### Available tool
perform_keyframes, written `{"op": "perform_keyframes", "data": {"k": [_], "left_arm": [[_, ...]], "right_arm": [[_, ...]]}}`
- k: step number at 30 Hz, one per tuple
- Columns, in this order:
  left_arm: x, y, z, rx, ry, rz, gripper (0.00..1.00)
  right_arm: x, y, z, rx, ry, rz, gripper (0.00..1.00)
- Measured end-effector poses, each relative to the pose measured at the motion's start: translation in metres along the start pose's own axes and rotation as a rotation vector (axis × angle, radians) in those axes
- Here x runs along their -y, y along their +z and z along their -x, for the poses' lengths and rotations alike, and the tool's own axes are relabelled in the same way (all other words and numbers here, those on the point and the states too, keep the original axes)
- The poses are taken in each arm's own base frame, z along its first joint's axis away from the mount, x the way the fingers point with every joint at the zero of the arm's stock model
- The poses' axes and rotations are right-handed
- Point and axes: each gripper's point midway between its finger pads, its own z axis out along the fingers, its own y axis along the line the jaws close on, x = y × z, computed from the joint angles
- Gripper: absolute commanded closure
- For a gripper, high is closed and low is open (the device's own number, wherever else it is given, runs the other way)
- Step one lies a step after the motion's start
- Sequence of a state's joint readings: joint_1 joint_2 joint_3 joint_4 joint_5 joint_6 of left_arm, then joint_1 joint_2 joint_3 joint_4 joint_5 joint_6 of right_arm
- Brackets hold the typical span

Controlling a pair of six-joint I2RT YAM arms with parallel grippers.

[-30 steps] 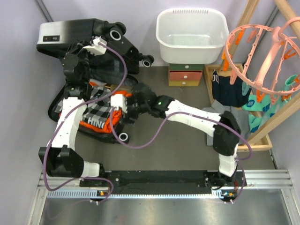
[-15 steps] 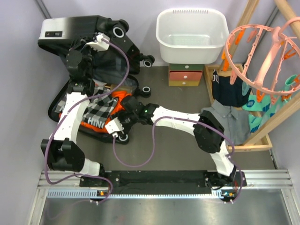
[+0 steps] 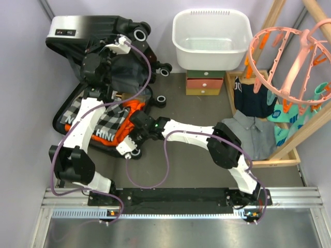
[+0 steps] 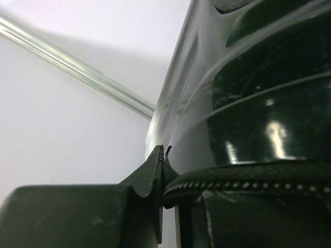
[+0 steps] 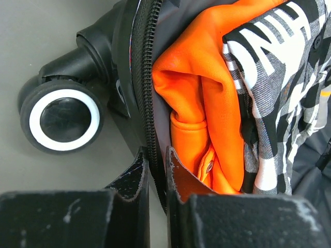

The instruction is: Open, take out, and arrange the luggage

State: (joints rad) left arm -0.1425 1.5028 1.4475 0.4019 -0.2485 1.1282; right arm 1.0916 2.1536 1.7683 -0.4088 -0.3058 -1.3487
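Observation:
The luggage (image 3: 77,28) lies open at the back left, its ribbed lid propped up and its lower half (image 3: 70,111) on the floor. An orange garment (image 5: 207,93) and a black-and-white checked one (image 5: 279,77) fill the lower half. My left gripper (image 4: 165,155) is shut on the lid's zipper rim (image 4: 248,181); in the top view it (image 3: 106,51) is at the lid's edge. My right gripper (image 5: 156,155) is shut on the lower half's zipper edge (image 5: 150,93), beside a wheel (image 5: 61,114). Seen from the top view, it (image 3: 132,139) is at the near right corner.
A white laundry basket (image 3: 211,39) stands on a small green-and-orange drawer box (image 3: 205,82) at the back. A wooden rack with a pink peg hanger (image 3: 295,57) and hanging clothes fills the right side. A grey shirt (image 3: 248,129) lies at its foot.
The left gripper has lifted the lid further up and back. The right gripper has swung down to the lower half's near edge and closed on the zipper rim.

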Motion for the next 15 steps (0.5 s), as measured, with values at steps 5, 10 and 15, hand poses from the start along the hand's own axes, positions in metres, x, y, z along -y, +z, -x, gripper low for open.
{"op": "perform_keyframes", "data": {"k": [5,10,15], "left_arm": [[0.004,0.004,0.007,0.0,0.04,0.008,1.0],[0.015,0.011,0.017,-0.008,0.083,0.026,1.0],[0.019,0.024,0.017,-0.047,0.129,0.029,1.0]], "right_arm": [[0.001,-0.001,-0.003,0.007,-0.006,0.0,1.0],[0.005,-0.003,-0.012,0.012,-0.041,-0.011,1.0],[0.014,-0.015,-0.047,-0.003,-0.025,-0.039,1.0]]}}
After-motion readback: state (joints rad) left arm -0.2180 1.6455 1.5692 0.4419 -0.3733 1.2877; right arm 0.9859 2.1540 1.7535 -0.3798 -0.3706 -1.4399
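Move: The right hand already has the zipped rim on the right side of the luggage's lower shell between its fingertips. The near caster is some 7 cm back, level with it and a little lower; the orange garment lies about 5 cm ahead and 6 cm left, the plaid shirt 6 cm ahead and 14 cm left, the drawers roughly 28 cm ahead and 31 cm right. The left hand still grips the raised lid's edge; from it the orange garment lies about 18 cm back, 10 cm right and 38 cm below. Keeping the lower shell's zipped rim pinched, the right hand draws it level forward by about 5 cm and some 2 cm to the right, towards the drawers, creeping at first and then speeding up, its wrist hardly turning. The left hand goes along with the lid's edge still held, easing right first and then forward, about 3 cm forward and 2 cm right at an even height, while it rolls its left side up by some 5 degrees and turns slightly counter-clockwise. ##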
